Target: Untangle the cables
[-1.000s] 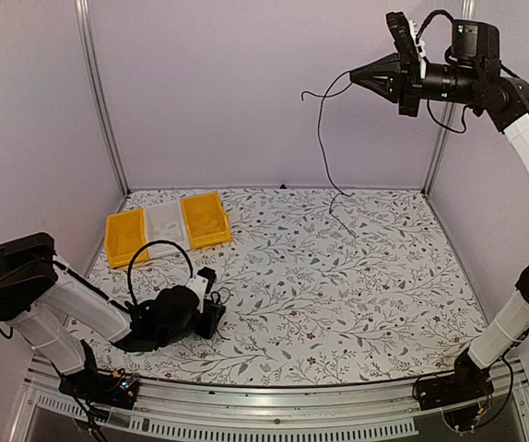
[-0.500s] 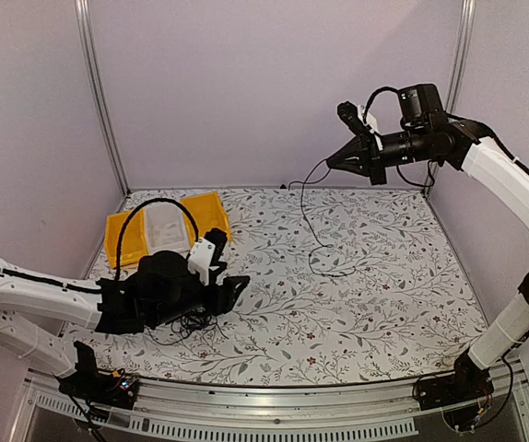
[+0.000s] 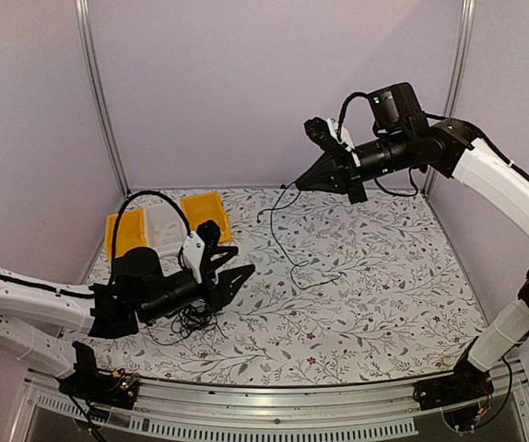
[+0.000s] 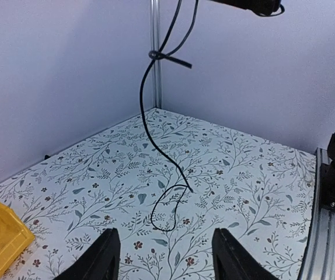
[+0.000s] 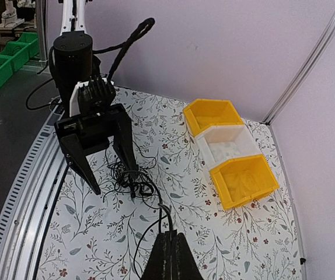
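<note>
A thin black cable [image 3: 278,230] hangs from my right gripper [image 3: 301,183], which is shut on it high above the table's middle. Its lower end lies in a small loop [image 3: 312,274] on the floral table. In the left wrist view the same cable [image 4: 146,116] drops from the top to a loop [image 4: 168,207] ahead of my open left gripper [image 4: 166,261]. The rest of the cables form a loose black tangle [image 3: 187,321] at the front left, just below my left gripper [image 3: 240,261]. The right wrist view shows the tangle [image 5: 129,175] under the open left fingers [image 5: 126,151], which hold nothing.
Two yellow bins [image 3: 205,217] [image 3: 124,236] with a white bin [image 3: 165,224] between them stand at the back left, also in the right wrist view [image 5: 231,153]. Purple walls and metal posts [image 3: 97,92] enclose the table. A metal rail [image 3: 274,419] runs along the near edge.
My right gripper has come down and to the left with its cable, so more of the cable now lies on the table. My left gripper rose off the tangle and opened.
</note>
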You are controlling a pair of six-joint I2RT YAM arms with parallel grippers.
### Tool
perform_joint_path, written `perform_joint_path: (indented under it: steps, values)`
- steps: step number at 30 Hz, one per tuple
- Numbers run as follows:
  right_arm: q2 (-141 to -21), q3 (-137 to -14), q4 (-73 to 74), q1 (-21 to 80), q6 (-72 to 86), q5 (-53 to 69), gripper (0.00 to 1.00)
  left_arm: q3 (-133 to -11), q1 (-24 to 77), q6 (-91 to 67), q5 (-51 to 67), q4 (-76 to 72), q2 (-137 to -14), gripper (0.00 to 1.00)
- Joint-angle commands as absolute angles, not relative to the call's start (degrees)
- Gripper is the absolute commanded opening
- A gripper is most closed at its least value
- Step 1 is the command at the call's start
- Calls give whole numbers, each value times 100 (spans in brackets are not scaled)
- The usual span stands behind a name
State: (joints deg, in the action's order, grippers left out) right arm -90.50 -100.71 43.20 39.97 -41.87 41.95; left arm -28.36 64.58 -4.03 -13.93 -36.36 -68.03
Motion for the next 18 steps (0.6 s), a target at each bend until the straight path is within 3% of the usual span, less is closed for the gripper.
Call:
perform_joint_path:
  steps: [1,9,18]
  values:
    - [-9175,-10327,4605,4190,-4334,4172,0,-3105,6290,-226,-756,-4174,-7091,51]
    - [-9211,-10393,4621,4306,-4359,4212,0,-3364,5824,-730,283,-4775,-7662,46]
    - [-9203,-10374,4619,4315,-4371,4215,0,-3729,5722,-764,535,-4882,-8248,30]
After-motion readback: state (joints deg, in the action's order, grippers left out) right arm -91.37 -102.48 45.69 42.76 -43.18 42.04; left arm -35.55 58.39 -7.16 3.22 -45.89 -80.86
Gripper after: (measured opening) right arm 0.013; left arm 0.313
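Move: From the left hand, the nearest stretch of the hanging cable is about 5 cm ahead, 7 cm to the right and at its own height. The cable pile lies roughly 13 cm left, 3 cm back and 22 cm below that hand; the nearer yellow box is some 28 cm ahead, 15 cm left and 20 cm below. From the right hand, which already pinches the cable, that stretch hangs about 5 cm left, level fore and aft, and 14 cm below. The left hand reaches to the right, about 5 cm, and slightly forward towards the hanging cable, swinging clockwise some 10 degrees while its fingers narrow from half open to about a third without shutting. The right hand keeps its closed pinch high up on the cable and eases about 2 cm back and a little left, bringing it towards the left fingers, then holds still; whether the left pads touch the cable can't be seen. ##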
